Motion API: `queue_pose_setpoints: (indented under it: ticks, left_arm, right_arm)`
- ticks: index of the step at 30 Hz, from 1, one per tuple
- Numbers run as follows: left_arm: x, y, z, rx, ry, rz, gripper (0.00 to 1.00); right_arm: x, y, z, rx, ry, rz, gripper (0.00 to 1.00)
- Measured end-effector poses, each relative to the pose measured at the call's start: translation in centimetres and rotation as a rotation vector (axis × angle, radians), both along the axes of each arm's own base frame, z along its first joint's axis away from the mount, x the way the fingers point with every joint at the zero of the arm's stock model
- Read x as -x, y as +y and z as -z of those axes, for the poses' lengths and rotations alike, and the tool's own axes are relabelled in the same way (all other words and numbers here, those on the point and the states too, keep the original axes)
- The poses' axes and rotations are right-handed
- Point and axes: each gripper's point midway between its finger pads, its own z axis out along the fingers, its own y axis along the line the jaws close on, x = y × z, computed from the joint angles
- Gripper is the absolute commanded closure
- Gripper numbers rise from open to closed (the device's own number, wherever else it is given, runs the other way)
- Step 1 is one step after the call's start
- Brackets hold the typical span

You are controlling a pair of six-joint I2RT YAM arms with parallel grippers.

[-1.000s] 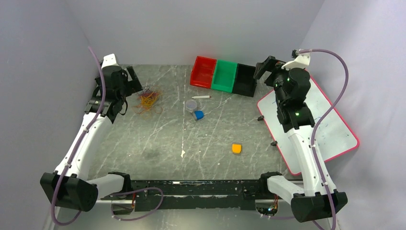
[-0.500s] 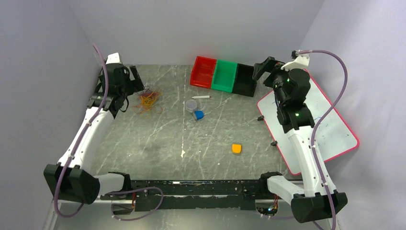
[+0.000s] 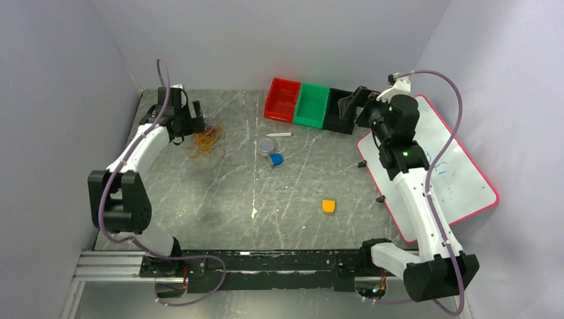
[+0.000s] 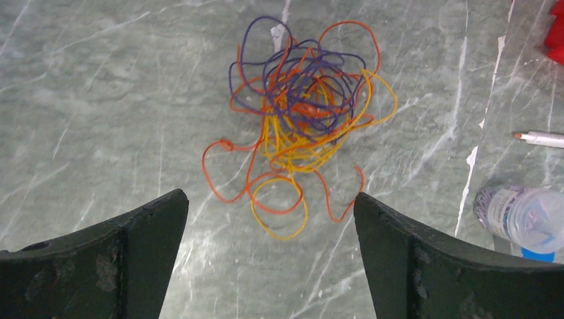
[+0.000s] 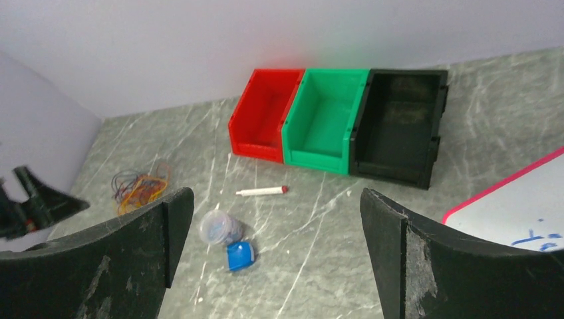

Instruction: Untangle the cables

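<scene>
The cables lie in one tangled heap of yellow-orange, dark purple and red-orange loops on the grey marbled table, at the back left in the top view. My left gripper hangs open just above and short of the heap, nothing between its fingers; in the top view my left gripper sits at the heap's left edge. My right gripper is open and empty, held high at the back right, far from the cables.
Red, green and black bins stand in a row at the back. A white marker, a clear cup and a blue cap lie mid-table. An orange block lies nearer. A whiteboard lies right.
My left arm has swung its elbow in and lowered its gripper closer to the cable heap. My right gripper has turned and shifted left toward the black bin. Both stayed open.
</scene>
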Motion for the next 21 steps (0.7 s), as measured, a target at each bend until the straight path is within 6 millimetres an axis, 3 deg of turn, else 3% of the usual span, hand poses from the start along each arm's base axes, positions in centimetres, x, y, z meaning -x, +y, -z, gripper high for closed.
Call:
queue_pose_setpoints:
  ticks: [6,12,15,21]
  left_arm:
    - [-4.5,-0.5,2.3,-0.022,0.019,0.085,0.01]
    - [-8.9,-0.8,5.2,-0.054,0.045,0.165,0.00]
    - [-9.7,-1.1,7.3,-0.057,0.079,0.195,0.11]
    - [-9.0,-1.8,10.1,-0.033,0.151,0.248,0.44]
  right_arm:
    - [0.0,2.0,3.3,-0.021,0.091,-0.107,0.00]
    - [0.5,3.1,5.1,-0.035,0.140,-0.175,0.01]
    - [0.7,3.6,5.4,-0.040,0.151,-0.202,0.01]
    - [1.0,3.6,6.6,-0.036,0.184,-0.203,0.03]
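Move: Ahead of the open left hand, the cable tangle's middle lies about 7 cm forward, 3 cm to the right and some 13 cm below. The clear jar is roughly 24 cm right of the tangle and 5 cm nearer the robot; the marker is about 30 cm right of the tangle, nearly level with it. From the right hand the tangle is some 54 cm to the left, 12 cm ahead and 33 cm below. Reaching forward about 9 cm and sinking some 10 cm, the left hand first runs mostly outward, then drops steeply onto the purple far part of the tangle, turning about 15 degrees clockwise and tipping down. Its fingers begin closing late, by about a third, their tips in among the purple loops. The empty, open right hand sinks and swings left towards the tangle, tipping down. ##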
